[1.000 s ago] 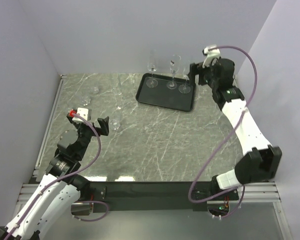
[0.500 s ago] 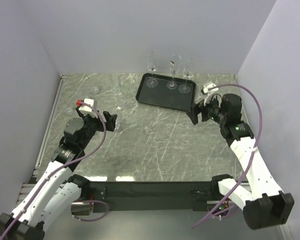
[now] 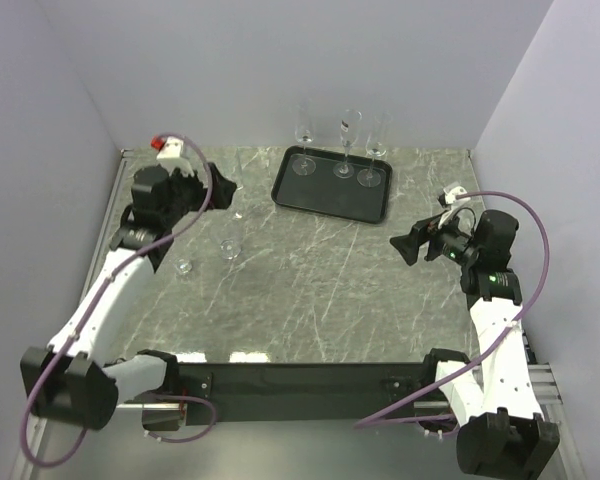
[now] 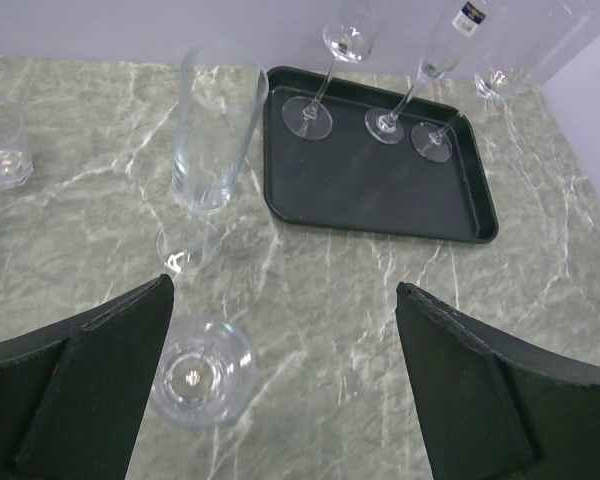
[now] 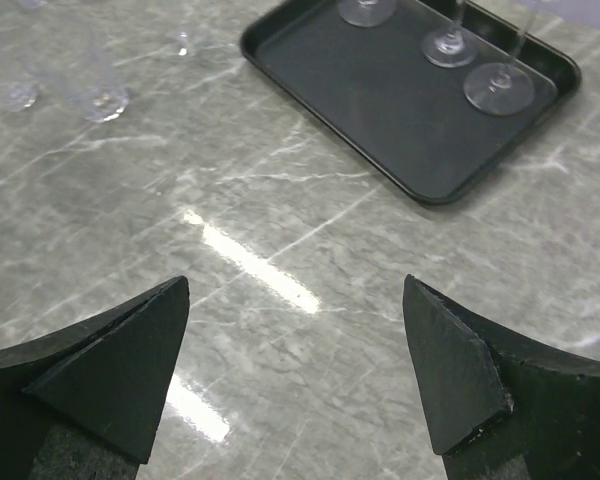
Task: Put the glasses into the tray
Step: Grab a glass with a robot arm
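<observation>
The black tray point(image 3: 325, 195) lies at the far middle of the table with three stemmed glasses point(image 3: 343, 170) standing along its far side. In the left wrist view the tray point(image 4: 380, 190) is ahead on the right. A tall flute point(image 4: 215, 140) stands just left of it, and a glass point(image 4: 200, 370) seen from above sits by my left finger. My left gripper point(image 3: 212, 190) point(image 4: 283, 290) hangs open above these, holding nothing. My right gripper point(image 3: 408, 245) point(image 5: 296, 285) is open over bare table, near and right of the tray point(image 5: 420, 120).
A small tumbler point(image 3: 183, 267) point(image 4: 2, 155) stands on the table's left side. Another glass point(image 3: 230, 245) stands left of centre. Grey walls close the table on the left, back and right. A bright light reflection lies on the marble below my right gripper.
My left arm moved level from the middle left toward the far left, over the loose glasses. My right arm drew back from the tray toward the near right. Both stayed open.
</observation>
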Controlling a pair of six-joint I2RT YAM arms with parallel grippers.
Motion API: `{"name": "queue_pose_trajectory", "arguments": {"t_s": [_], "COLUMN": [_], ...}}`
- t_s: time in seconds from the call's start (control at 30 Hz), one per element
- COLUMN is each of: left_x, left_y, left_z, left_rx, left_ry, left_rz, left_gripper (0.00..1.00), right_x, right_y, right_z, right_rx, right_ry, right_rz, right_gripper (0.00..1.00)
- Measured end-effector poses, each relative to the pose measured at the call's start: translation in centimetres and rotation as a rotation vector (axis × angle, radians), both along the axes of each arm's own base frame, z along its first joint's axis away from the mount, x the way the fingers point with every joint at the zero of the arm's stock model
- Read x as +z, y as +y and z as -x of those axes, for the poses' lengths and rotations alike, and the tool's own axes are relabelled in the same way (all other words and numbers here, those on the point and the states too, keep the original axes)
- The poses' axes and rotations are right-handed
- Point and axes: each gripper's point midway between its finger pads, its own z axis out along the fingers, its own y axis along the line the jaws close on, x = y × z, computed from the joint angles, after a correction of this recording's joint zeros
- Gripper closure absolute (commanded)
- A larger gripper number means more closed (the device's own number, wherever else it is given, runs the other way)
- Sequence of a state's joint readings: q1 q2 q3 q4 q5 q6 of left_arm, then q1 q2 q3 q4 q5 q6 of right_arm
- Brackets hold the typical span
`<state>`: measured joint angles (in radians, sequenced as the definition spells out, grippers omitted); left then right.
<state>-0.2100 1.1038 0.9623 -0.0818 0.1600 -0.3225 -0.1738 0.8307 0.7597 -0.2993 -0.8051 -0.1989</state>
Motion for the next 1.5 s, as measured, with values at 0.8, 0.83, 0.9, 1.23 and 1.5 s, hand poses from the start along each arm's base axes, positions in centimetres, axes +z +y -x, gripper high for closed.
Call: {"name": "queue_pose_trajectory", "arguments": {"t_s": [0.8, 0.83, 0.9, 1.23, 1.5], "left_x": [-3.8, -4.0, -4.1, -4.7, -4.4], "left_y": [-0.3, -0.4, -0.6, -1.5, -1.5], "left_z": [-12.4, -12.7, -13.3, -14.9, -15.6], "left_rx": [0.107, 0.108, 0.114, 0.157, 0.190], "left_ry": [0.248, 0.254, 0.255, 0.263, 0.253], "left_rz": [-0.095, -0.104, -0.123, -0.235, -0.292], "left_gripper": [0.14, 0.14, 0.15, 0.25, 0.42], "right_x": [0.6, 0.6, 0.3, 0.2, 0.3], "right_y": [0.9, 1.0, 1.0, 1.1, 1.1], "right_z": [0.9, 0.9, 1.0, 1.1, 1.1], "right_rx": [0.066, 0.067, 0.070, 0.076, 0.077], "right_ry": [-0.018, -0.017, -0.011, -0.008, -0.009], "right_rz": [-0.028, -0.029, -0.031, -0.036, -0.037], "right_gripper": [0.07, 0.07, 0.07, 0.07, 0.07]}}
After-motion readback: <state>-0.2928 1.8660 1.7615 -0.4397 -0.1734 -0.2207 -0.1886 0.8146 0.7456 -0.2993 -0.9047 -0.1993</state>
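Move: The tall footed glass the left hand goes for stands about 15 cm ahead of it and 2 cm to its right, its middle roughly 11 cm lower. A tumbler is almost under the hand, some 1 cm back and 1 cm left, 18 cm down; a small glass stands about 11 cm beyond the tall one and 16 cm to its left. The tray's middle is 27 cm ahead of the hand and 33 cm right. From the right hand the tall glass lies about 23 cm ahead, 47 cm left, 8 cm lower. The left hand reaches forward some 15 cm towards the upper part of the tall footed glass, quick at first and then easing off, and sinks about 5 cm on the way to bring its fingers either side of the rim. Meanwhile the wrist tips its fingers about 15 degrees further down, raises its left side about as much and turns a little counter-clockwise, while the wide-open fingers close by roughly a third around the glass, though no firm contact can be made out yet. ##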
